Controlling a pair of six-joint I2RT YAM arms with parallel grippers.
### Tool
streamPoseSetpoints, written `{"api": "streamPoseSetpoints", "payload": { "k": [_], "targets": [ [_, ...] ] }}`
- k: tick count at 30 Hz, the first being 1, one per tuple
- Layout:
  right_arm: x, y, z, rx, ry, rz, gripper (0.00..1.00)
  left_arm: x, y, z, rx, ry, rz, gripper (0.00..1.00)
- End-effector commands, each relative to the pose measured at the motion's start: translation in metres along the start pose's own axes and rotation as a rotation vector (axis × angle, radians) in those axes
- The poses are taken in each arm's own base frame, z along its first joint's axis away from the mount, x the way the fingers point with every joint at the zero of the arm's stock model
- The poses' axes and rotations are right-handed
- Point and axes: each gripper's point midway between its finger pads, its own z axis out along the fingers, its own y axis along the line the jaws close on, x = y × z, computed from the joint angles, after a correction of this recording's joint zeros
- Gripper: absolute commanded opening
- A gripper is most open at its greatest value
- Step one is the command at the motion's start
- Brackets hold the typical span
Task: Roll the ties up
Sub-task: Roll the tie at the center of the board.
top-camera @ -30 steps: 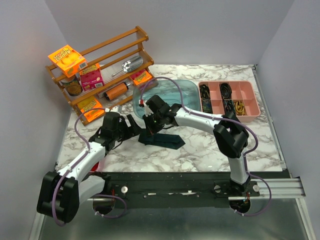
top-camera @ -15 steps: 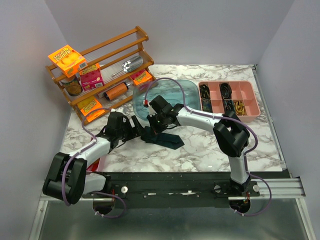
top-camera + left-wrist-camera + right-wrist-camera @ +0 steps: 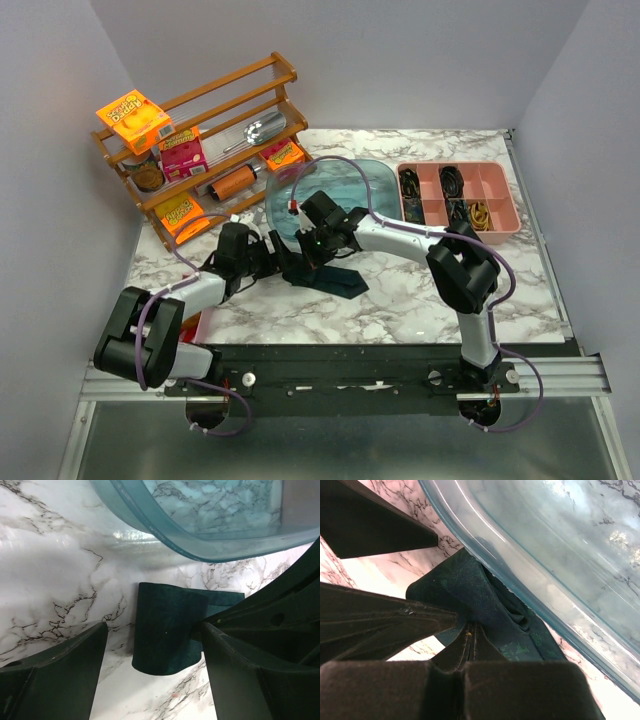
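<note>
The dark teal tie point(image 3: 335, 280) lies on the marble just in front of the blue tub point(image 3: 340, 190), its broad end pointing right. Its left end is curled into a loose upright roll point(image 3: 167, 630). My left gripper point(image 3: 153, 627) is open and low over the table, one finger on each side of that roll without touching it. My right gripper point(image 3: 469, 630) is shut, its tips buried in the roll's fabric point(image 3: 470, 587), which wraps over them. In the top view both grippers meet at the roll, left point(image 3: 272, 256) and right point(image 3: 312, 250).
The tub's rim point(image 3: 165, 535) runs right behind the roll. A pink divided tray point(image 3: 505, 212) with dark items stands at the back right. A wooden rack point(image 3: 285, 72) with boxes and cans stands at the back left. The left gripper's fingers point(image 3: 375, 525) fill the right wrist view's left side.
My left arm has swung right and forward, bringing its open jaws around the roll, and they have narrowed slightly. The right gripper and the tie have barely shifted.
</note>
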Motion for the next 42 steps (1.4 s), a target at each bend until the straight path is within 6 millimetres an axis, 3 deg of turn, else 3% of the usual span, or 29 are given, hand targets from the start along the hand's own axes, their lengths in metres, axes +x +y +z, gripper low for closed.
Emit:
{"api": "streamPoseSetpoints", "payload": {
  "k": [1,6,16,20,33,42],
  "targets": [
    [0.011,-0.009,-0.002,0.016,0.031,-0.001,0.0,0.006,-0.005,0.004,0.061,0.014,-0.003,0.81],
    [0.008,-0.008,-0.004,0.005,0.025,0.002,0.0,0.014,-0.006,0.008,0.095,0.027,-0.024,0.69],
    [-0.003,0.0,-0.009,-0.024,-0.002,0.0,0.0,0.014,-0.015,0.01,0.163,0.011,-0.027,0.31],
    [-0.004,0.0,-0.013,-0.016,-0.012,0.0,0.0,0.013,-0.014,0.006,0.151,0.001,-0.022,0.24],
    [-0.006,-0.001,-0.013,-0.012,-0.015,0.002,0.0,0.007,0.002,-0.006,-0.014,0.01,0.08,0.19],
    [-0.004,0.007,0.0,-0.069,0.008,0.028,0.01,-0.001,-0.006,-0.012,-0.148,0.001,0.186,0.18]
  ]
}}
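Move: The left hand, fingers wide open, has the rolled end of the dark tie about 3 cm to its right, level with it fore and aft and some 2 cm below. The tie's flat tail lies about 14 cm right and 4 cm back from the left hand, and the blue tray's middle some 13 cm right and 16 cm ahead. From the right hand's shut tips, the roll is about 3 cm left and barely lower. The left fingers close on the tie's rolled end and pinch it, the hand easing about 1.5 cm right, 1 cm down and slightly back as they shut. Keeping that grip, it draws back left about 1 cm and rises 1.5 cm, rolling some 10 degrees so its left side lifts. The right hand keeps its shut tips against the roll, rising barely half a centimetre. ##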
